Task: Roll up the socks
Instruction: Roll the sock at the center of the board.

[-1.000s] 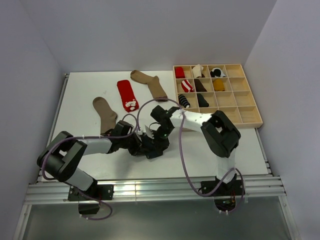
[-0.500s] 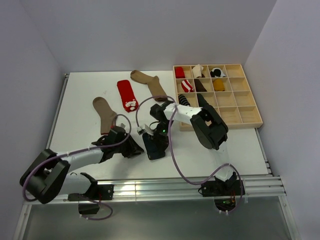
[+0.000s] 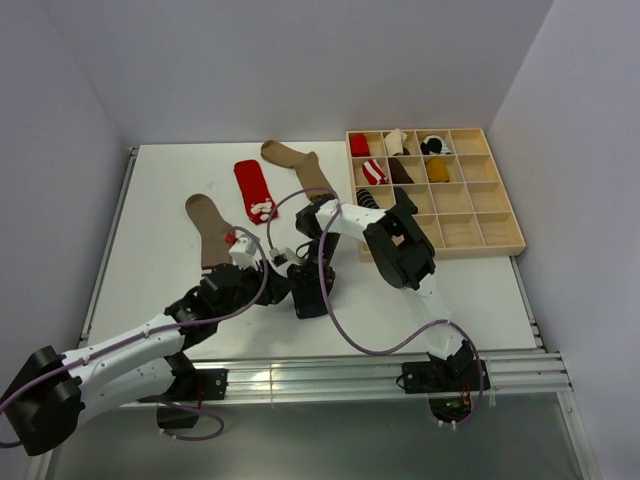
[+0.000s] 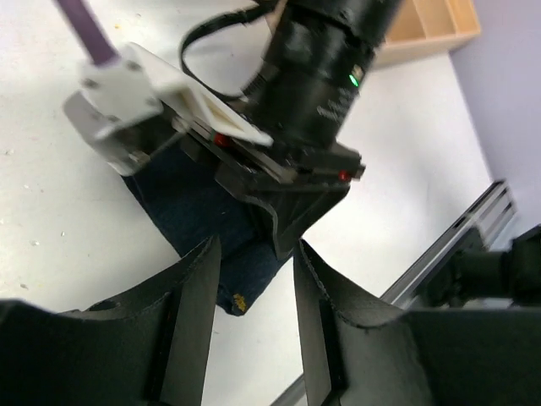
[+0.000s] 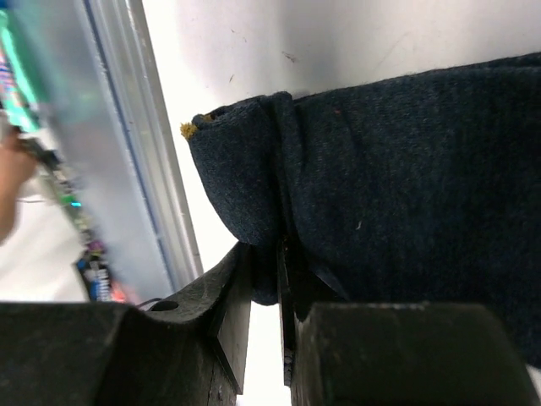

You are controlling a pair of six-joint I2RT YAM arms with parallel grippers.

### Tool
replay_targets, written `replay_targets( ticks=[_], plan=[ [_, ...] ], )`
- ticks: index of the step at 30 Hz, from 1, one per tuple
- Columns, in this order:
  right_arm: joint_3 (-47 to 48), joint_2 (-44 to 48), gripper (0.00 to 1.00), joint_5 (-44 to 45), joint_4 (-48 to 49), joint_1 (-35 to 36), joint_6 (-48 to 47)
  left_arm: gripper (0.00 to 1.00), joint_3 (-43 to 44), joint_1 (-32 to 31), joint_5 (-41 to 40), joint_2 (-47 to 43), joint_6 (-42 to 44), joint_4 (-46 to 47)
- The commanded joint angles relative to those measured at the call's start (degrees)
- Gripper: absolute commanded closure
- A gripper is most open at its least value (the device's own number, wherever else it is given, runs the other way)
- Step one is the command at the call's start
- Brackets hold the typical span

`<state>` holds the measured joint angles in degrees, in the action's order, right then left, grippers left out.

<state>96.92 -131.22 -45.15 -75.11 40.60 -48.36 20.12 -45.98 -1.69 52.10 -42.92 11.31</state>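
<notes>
A navy sock lies folded on the white table, and my right gripper is shut on its folded edge. In the left wrist view the same navy sock lies under the right gripper's black body. My left gripper hovers open just short of the sock's end, nothing between its fingers. From above, the left gripper sits left of the right gripper. Farther back lie a brown sock, a red sock with a white motif and a tan sock.
A wooden compartment tray at the back right holds several rolled socks in its upper left cells. A metal rail runs along the near table edge. Purple cables loop over both arms near the navy sock.
My left gripper has opened and risen. The right gripper stays shut on the sock.
</notes>
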Motion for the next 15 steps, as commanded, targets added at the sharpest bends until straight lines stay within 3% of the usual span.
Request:
replay_targets(
  ticks=[1, 6, 15],
  plan=[
    [2.7, -3.3, 0.79, 0.4, -1.4, -1.0, -0.7, 0.55, -1.1, -1.9, -2.0, 1.9, 7.0, 7.2],
    [3.6, -4.7, 0.79, 0.2, -1.6, -1.2, 0.2, 0.54, 0.6, -7.0, -5.3, 10.1, 10.2, 9.7],
    [4.3, -6.1, 0.79, -0.3, -1.7, -2.1, 1.9, 0.53, 1.9, -8.1, -0.6, 19.9, 11.8, 14.9]
  ],
)
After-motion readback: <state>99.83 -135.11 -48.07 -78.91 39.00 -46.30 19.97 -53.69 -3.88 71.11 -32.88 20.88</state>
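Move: From the left gripper, the folded near end of the dark sock lies about 4 cm to the right, 3 cm back and some 10 cm down. The striped brown sock is roughly 12 cm ahead and 18 cm left of that gripper, and the red sock about 23 cm ahead and 8 cm left, both some 11 cm below. The right gripper already pinches the sock's right side, the folded end's middle about 2 cm left and 1 cm back of it, nearly level. Bring the left gripper down about 7 cm, easing some 3 cm to the right and a little back, towards the free left corner of the folded end with the yellow mark. Keep its fingers about half open while rolling its left side up some 15 degrees and swinging it about 10 degrees clockwise. Hold the right gripper in place, still pinching the fold. ##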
